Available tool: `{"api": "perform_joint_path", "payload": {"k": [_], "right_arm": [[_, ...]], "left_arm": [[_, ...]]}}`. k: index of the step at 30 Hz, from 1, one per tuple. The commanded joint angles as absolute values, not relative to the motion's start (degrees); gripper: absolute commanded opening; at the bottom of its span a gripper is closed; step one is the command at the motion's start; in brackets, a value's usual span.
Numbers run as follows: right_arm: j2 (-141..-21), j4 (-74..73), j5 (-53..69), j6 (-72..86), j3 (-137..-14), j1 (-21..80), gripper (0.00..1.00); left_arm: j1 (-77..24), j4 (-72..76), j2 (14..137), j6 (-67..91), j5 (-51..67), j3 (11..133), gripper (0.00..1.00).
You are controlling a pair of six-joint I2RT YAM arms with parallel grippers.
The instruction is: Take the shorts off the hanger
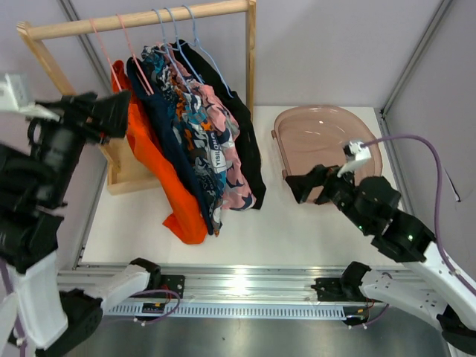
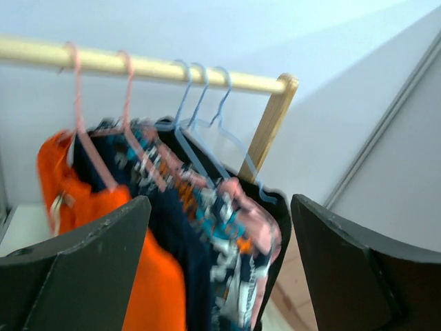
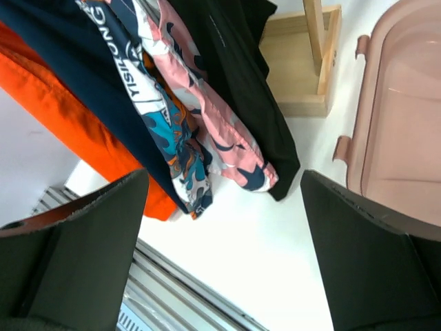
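Several shorts hang side by side on hangers [image 1: 169,37] from a wooden rail [image 1: 141,21]. From left to right they are orange [image 1: 160,175], navy [image 1: 158,111], teal-orange-white print [image 1: 195,137], pink floral [image 1: 232,167] and black [image 1: 249,141]. My left gripper [image 1: 119,113] is raised at the rack's left end, just beside the orange shorts [image 2: 158,283]. It is open with nothing between its fingers [image 2: 96,262]. My right gripper [image 1: 301,183] hovers well above the table to the right of the black shorts [image 3: 234,83], apart from them. It is open and empty, with bare table between its fingers [image 3: 372,255].
A pink plastic tub [image 1: 327,137] lies on the table at the back right, just behind my right gripper. The rack's wooden base [image 1: 130,178] and upright post [image 1: 251,59] stand on the white table [image 1: 282,227]. Grey walls close in the left, back and right.
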State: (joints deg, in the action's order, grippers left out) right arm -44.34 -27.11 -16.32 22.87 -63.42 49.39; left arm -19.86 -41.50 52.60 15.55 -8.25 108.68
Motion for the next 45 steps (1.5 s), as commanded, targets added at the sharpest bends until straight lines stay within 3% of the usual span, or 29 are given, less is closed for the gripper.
{"api": "perform_joint_path", "payload": {"k": [1,9,18,39,42,45], "right_arm": [[-36.86,-28.47,-19.16,26.89,-59.78,50.01,0.99],[-30.50,-33.75,-19.60,30.23,-55.99,50.01,0.99],[-26.11,-37.70,-19.51,31.90,-54.58,50.01,0.99],[-22.06,-43.50,-22.24,31.20,-54.93,50.01,0.99],[-21.53,-43.85,-22.50,31.11,-54.41,50.10,0.99],[-20.92,-44.21,-22.68,31.03,-53.97,50.01,0.99]], "left_arm": [[-19.86,-46.32,64.58,17.22,-1.08,118.53,0.88],[-20.04,-39.64,81.81,25.40,10.98,127.78,0.85],[-23.03,-37.44,97.80,27.25,7.21,137.89,0.83],[-24.61,-33.40,104.76,28.48,-4.39,134.21,0.81],[-24.87,-32.35,105.99,28.30,-5.01,134.74,0.76],[-25.05,-30.94,106.52,28.48,-5.80,135.00,0.59]]}}
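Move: The rightmost blue hanger, with the black shorts, is about 30 cm ahead of the left hand, 18 cm to its right and 12 cm lower. The middle blue hanger is some 4 cm left of it, the second pink hanger roughly 13 cm left, and the rack's right post about 8 cm right, all nearly level with it in depth. From the right hand, the rightmost hanger lies some 26 cm ahead, 21 cm left and 10 cm higher. Left hand reaches about 35 cm forward-right and down to the rightmost hanger, fingers closing partway; right backs off. ##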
